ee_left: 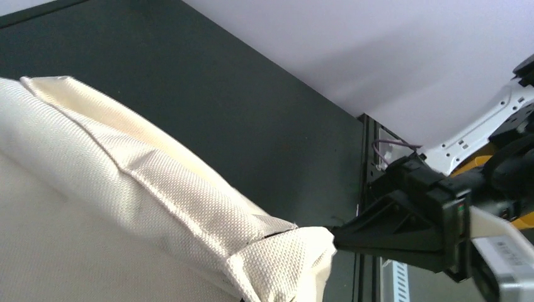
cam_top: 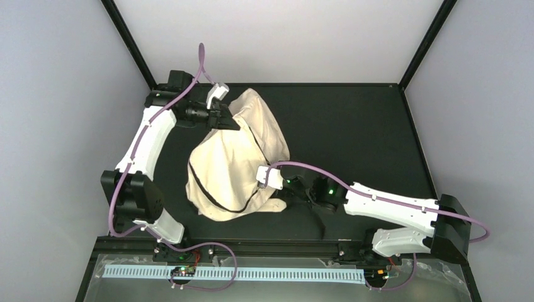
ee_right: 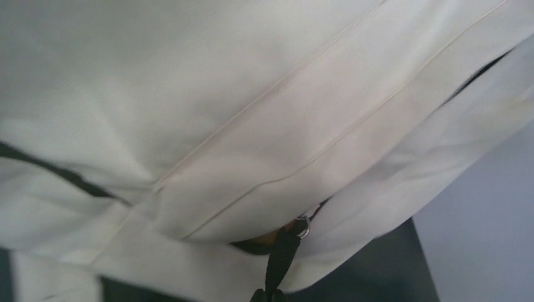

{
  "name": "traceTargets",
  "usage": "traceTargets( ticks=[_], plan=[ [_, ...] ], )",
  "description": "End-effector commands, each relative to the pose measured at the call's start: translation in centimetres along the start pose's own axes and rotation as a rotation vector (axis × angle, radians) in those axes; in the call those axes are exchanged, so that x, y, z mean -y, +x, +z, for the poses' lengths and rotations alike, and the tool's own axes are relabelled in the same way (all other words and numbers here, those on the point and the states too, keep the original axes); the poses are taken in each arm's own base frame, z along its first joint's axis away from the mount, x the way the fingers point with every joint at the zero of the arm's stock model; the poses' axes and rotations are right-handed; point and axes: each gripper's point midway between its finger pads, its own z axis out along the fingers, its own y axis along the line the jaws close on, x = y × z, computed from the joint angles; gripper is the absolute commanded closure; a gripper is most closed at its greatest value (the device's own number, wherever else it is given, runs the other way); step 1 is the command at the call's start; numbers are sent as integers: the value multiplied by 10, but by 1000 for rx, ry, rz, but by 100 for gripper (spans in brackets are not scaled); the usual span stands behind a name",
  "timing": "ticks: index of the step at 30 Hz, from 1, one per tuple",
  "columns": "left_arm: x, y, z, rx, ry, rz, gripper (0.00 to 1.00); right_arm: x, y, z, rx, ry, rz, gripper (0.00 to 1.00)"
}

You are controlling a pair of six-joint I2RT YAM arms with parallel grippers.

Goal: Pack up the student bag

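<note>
The student bag, cream fabric with dark zippers, lies crumpled in the middle of the black table. My left gripper sits at the bag's far upper edge. Woven bag fabric fills the left wrist view and hides that gripper's fingers; it is shut on the fabric. My right gripper is at the bag's near right side. It is shut on a black zipper pull strap that hangs from a metal ring under a fold of the bag.
The black table top is bounded by black frame posts and pale walls. A black rail with a light blue toothed strip runs along the near edge. The right arm's black wrist body shows in the left wrist view.
</note>
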Motion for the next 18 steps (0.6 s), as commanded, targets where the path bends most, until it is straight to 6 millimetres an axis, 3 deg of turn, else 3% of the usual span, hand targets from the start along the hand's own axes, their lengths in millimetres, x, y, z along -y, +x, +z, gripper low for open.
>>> traceTargets(
  ticks=[1,9,12,15,18],
  plan=[
    [18,-41,-27,137,2,107,98,-44,37,2,-85,-154,64,99],
    [20,-61,-58,218,-38,124,98,-93,69,16,-125,-270,200,99],
    [20,-60,-61,228,-44,118,98,-98,77,19,-138,-266,218,99],
    [13,-48,-56,221,-59,105,98,-88,82,21,-156,-216,225,99],
    [-7,-32,-51,199,-142,86,98,-49,84,17,-176,-109,277,99]
  ],
)
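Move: The right hand already holds the black pull strap, its zip slider about 2 cm ahead and 2 cm left, roughly level. The zip's lower end lies some 6 cm below the hand, about 1 cm ahead and 2 cm left; the pinched bag corner is about 14 cm ahead, 7 cm left and 8 cm above. From the left hand, already pinching that corner, the zip's lower end is about 13 cm back, 5 cm right and 14 cm below. The right hand keeps its strap grip and draws the slider about 6 cm down; the left pulls its corner left. ##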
